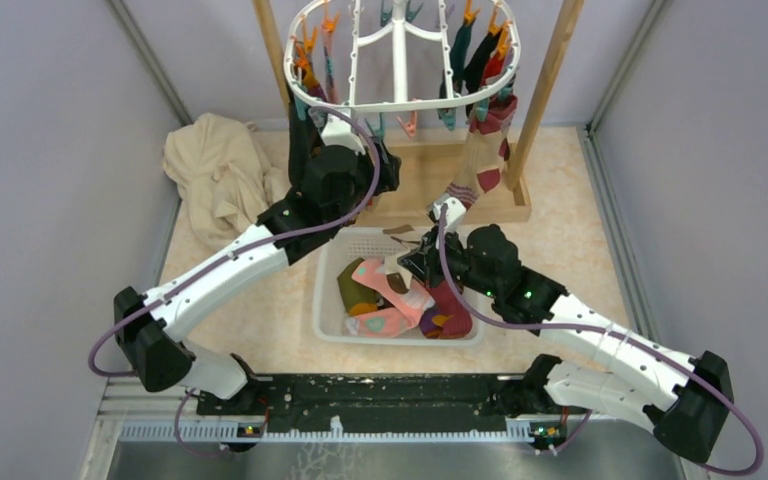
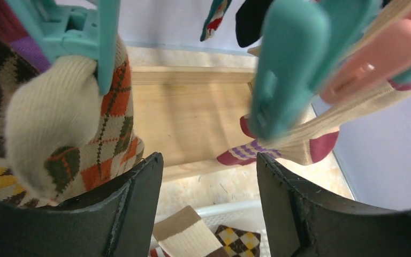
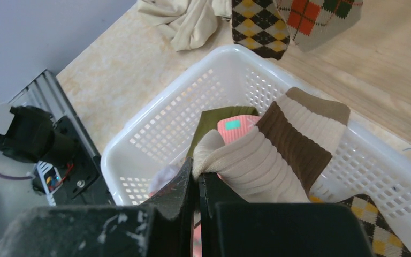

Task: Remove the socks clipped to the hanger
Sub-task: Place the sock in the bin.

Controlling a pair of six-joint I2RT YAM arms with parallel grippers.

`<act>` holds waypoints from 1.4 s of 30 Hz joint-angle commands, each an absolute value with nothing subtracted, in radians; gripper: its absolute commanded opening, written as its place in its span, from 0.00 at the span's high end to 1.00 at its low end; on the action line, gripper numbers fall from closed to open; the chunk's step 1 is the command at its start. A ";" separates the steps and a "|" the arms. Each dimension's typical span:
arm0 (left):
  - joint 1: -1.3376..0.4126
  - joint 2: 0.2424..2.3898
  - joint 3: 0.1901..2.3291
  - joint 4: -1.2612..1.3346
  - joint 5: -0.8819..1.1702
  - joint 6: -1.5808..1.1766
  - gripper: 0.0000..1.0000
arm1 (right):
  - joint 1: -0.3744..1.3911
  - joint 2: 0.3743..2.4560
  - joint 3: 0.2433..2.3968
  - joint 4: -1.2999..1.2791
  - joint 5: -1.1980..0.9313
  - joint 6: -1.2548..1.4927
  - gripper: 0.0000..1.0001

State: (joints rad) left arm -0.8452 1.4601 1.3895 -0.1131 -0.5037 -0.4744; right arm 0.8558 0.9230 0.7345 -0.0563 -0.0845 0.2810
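Observation:
The white oval hanger (image 1: 400, 60) hangs at the back with several socks clipped round its rim. My left gripper (image 1: 385, 160) is up under its near left edge, open (image 2: 208, 160), nothing between the fingers. An argyle sock (image 2: 104, 139) in a teal clip hangs just left of it. A second teal clip (image 2: 283, 69) holds a cream sock with maroon and purple stripes (image 2: 299, 150) to the upper right. My right gripper (image 1: 407, 262) is over the basket, shut (image 3: 198, 176) on the end of a cream and brown striped sock (image 3: 278, 150).
A white mesh basket (image 1: 332, 300) sits at mid table with several loose socks inside (image 3: 155, 134). A beige cloth (image 1: 220, 175) lies heaped at the back left. Wooden frame posts (image 1: 545, 90) and a wooden base (image 1: 430, 185) stand under the hanger.

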 commanded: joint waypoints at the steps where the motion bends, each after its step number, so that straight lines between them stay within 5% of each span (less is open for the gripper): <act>1: -0.856 1.375 1.355 -0.132 -0.441 -0.477 0.29 | 0.871 0.911 0.788 -0.016 -0.167 0.289 1.00; 15: -0.914 1.218 1.316 -0.236 -0.393 -0.435 0.22 | 0.896 1.065 0.866 0.116 -0.244 0.326 1.00; 17: -0.916 1.183 1.295 -0.255 -0.405 -0.429 0.09 | 0.910 1.091 0.880 0.127 -0.249 0.323 1.00; 21: -0.916 1.094 1.247 -0.288 -0.443 -0.426 0.01 | 0.924 1.141 0.890 0.160 -0.264 0.322 1.00; 30: -0.916 0.965 1.158 -0.348 -0.487 -0.450 0.01 | 0.931 1.295 0.823 0.238 -0.256 0.348 1.00; 42: -0.916 0.923 1.052 -0.397 -0.487 -0.495 0.01 | 0.942 1.285 0.593 0.171 -0.166 0.356 0.41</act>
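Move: My right hand still holds the cream-and-brown sock; the middle of the bin is level with it fore and aft, about 3 cm to its left and 17 cm below. In the bin, the pink sock lies some 4 cm left and 2 cm back of that hand, and the red sock 6 cm right and 4 cm back. From my left hand, the bin is roughly 15 cm back, 5 cm right and 27 cm down; the argyle sock hangs about 8 cm left and 4 cm ahead, near its height. I swing my right hand about 8 cm left over the bin, then plunge some 15 cm down among the socks, drifting a little right and back, tipping the fingers down roughly 20 degrees and opening them halfway to let the sock go. Meanwhile my empty left hand backs away from the hanger, then also drifts left, rising and sinking again as it opens wide. ##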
